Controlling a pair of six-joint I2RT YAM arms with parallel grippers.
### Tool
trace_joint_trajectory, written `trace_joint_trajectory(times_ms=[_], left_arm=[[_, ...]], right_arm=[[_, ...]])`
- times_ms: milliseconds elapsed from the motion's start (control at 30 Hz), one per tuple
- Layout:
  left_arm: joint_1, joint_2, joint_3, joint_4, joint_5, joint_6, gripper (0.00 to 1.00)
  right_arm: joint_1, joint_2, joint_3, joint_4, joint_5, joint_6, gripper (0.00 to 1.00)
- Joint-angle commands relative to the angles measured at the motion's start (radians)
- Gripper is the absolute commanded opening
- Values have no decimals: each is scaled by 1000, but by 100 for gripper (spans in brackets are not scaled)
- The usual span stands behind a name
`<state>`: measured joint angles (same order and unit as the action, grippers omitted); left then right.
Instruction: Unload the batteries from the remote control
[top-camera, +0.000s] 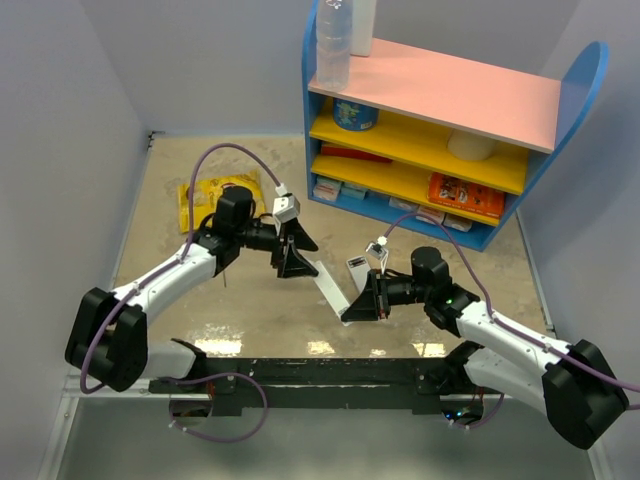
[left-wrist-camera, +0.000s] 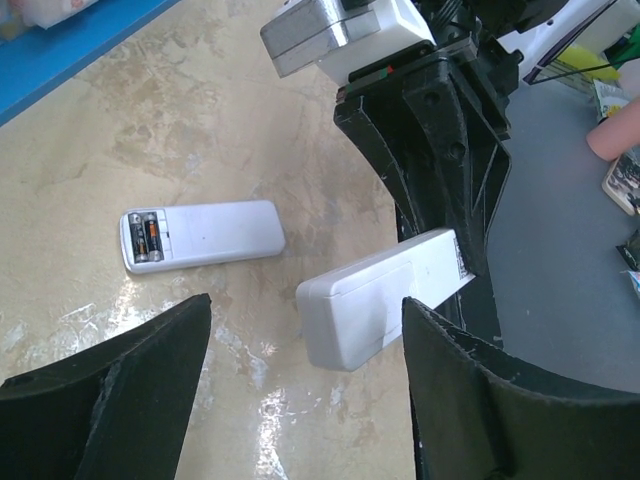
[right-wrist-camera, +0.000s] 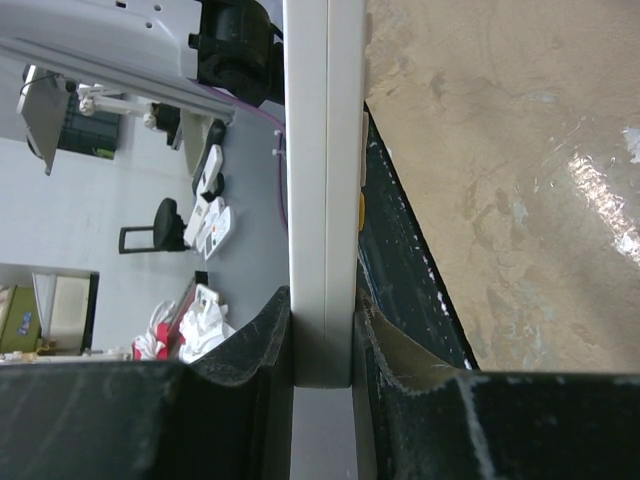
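Note:
My right gripper (top-camera: 363, 300) is shut on the near end of the remote control (top-camera: 328, 285), a long slim white bar that points toward the left arm. In the right wrist view the fingers (right-wrist-camera: 255, 340) clamp its two long sides (right-wrist-camera: 322, 150). In the left wrist view the remote (left-wrist-camera: 380, 300) shows its plain white back with the cover on, so the batteries are hidden. My left gripper (top-camera: 292, 252) is open and empty. It sits just beyond the remote's free end, which lies between its spread fingers (left-wrist-camera: 150, 370).
A shorter rounded white device (left-wrist-camera: 200, 235) lies on the table with its compartment open, showing two dark-and-orange cells (left-wrist-camera: 146, 240); it also shows in the top view (top-camera: 357, 266). A blue shelf unit (top-camera: 440, 140) stands at the back. A yellow bag (top-camera: 212, 192) lies back left.

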<state>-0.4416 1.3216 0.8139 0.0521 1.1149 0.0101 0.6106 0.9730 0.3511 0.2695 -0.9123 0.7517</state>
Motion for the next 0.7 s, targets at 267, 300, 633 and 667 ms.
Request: trace_joint_trajectory(times_ms=[267,300,633,667], left_arm=[[-11,57,41,-35,-10,71,75],[-11,57,39,-35,-1,77,73],[-11,93,80,-98,62,122,28],[-11,102,83,-110,65,125,24]], right_arm=[[3,-23,38,48,-40,3,0],[3,-23,38,48,-39,2,0],[3,-19,20,46,-53,-17,0],[3,-19,17,48,-54,-17,0]])
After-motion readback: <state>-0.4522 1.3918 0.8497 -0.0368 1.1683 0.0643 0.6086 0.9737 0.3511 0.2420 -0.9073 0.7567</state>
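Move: The free end of the held white remote lies just past the open left fingertips, about 1 cm back, 1 cm right and 2 cm lower. The other remote, batteries bare, is on the table some 14 cm right of the left hand, 1 cm back and 17 cm down; a small cover lies 3 cm left and 2 cm ahead, equally low. From the right hand, the held remote's free end is 10 cm ahead, 8 cm left and 3 cm up. Left hand sinks about 2 cm to the remote's free end and closes around it; right keeps its grip. ##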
